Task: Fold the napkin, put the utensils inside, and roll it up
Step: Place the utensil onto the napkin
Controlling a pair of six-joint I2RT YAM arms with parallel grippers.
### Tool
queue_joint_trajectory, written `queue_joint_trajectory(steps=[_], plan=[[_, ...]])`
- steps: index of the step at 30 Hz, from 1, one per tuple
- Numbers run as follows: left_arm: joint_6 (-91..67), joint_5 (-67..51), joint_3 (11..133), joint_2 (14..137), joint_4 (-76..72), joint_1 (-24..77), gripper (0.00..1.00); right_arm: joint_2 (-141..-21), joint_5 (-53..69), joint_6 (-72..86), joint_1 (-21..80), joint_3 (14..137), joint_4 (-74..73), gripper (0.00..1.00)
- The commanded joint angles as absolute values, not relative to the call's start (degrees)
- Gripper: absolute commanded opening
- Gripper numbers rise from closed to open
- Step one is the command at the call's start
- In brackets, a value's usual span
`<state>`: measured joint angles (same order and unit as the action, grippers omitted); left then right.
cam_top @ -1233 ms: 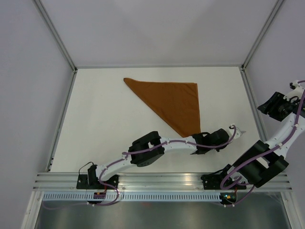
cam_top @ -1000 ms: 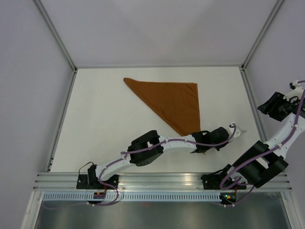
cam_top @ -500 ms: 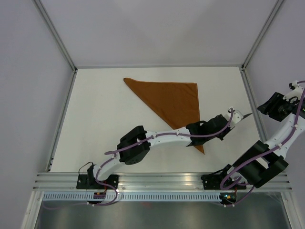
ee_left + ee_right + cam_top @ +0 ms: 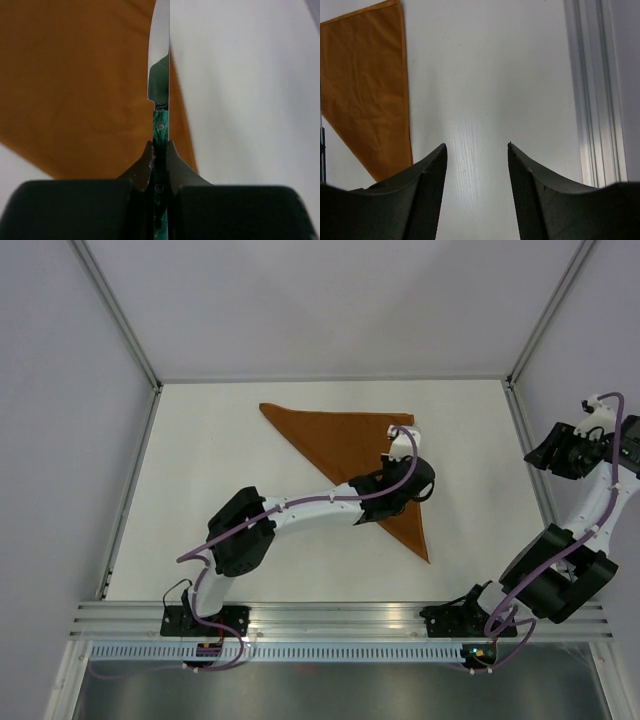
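Note:
The rust-orange napkin [image 4: 350, 445] lies folded into a triangle on the white table, one point toward the near right. My left gripper [image 4: 408, 462] hovers over its right part, near the right edge. In the left wrist view the gripper [image 4: 160, 150] is shut on the knife's teal-green handle [image 4: 161, 132]. The silver blade [image 4: 161, 55] points ahead, flat side to the camera, along the napkin's [image 4: 75, 85] right border. The knife is hidden under the wrist in the top view. My right gripper [image 4: 542, 454] is open and empty at the far right; its wrist view [image 4: 476, 146] shows bare table between the fingers and the napkin [image 4: 365, 85] at left.
Aluminium frame rails [image 4: 595, 100] run along the table's right side close to my right gripper. Grey walls enclose the table on the left, back and right. The left arm's elbow [image 4: 240, 530] stretches across the table's near middle.
My left gripper has carried the knife from beside the napkin's near tip up and left to over the napkin's right part. My right wrist has shifted slightly.

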<state>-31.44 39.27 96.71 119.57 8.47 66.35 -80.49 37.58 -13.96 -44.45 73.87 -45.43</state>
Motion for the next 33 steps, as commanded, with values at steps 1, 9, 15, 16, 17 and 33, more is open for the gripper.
queue_joint_trajectory(steps=[1,9,15,16,17,33], plan=[[-49.7,46.8,93.5,113.5,17.3,63.6,0.02,-80.8,35.7,-14.8,-39.0,76.1,-43.4,0.58],[-75.9,49.9,94.0,114.9,35.4,58.4,0.02,-82.0,31.6,-12.4,-29.3,75.9,-40.3,0.57],[-88.5,46.9,99.2,119.9,48.2,54.8,0.02,-83.3,29.2,-11.4,-24.8,75.6,-39.2,0.57],[-88.9,46.5,99.8,120.3,48.7,54.2,0.02,-83.5,29.0,-11.4,-24.5,75.5,-39.0,0.57],[-90.4,46.0,100.1,120.8,49.4,54.0,0.02,-83.5,28.9,-11.3,-24.2,75.2,-39.0,0.57],[-95.1,41.8,107.3,129.7,56.3,51.4,0.02,-84.4,27.2,-11.6,-21.9,71.7,-36.3,0.56]])
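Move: The knife is already in the left fingers, about 14 cm above the table. The middle of the napkin's slanting folded edge, where it goes, lies some 15 cm to that hand's left and 4 cm ahead. The napkin's own middle is about 10 cm ahead and 9 cm left; its near corner is roughly 17 cm back and 5 cm right. From the empty right hand, the fold's middle lies about 43 cm left, 5 cm ahead and 19 cm below. The knife, kept pinched by its handle, is swept by the left hand about 16 cm left and 5 cm forward over the napkin, sinking all the while; the last part is nearly straight down, 11 cm lower in all. Meanwhile the wrist turns some 50 degrees counter-clockwise and tips down, bringing the blade roughly along the fold. The open right hand comes in 9 cm left and 6 cm forward. ##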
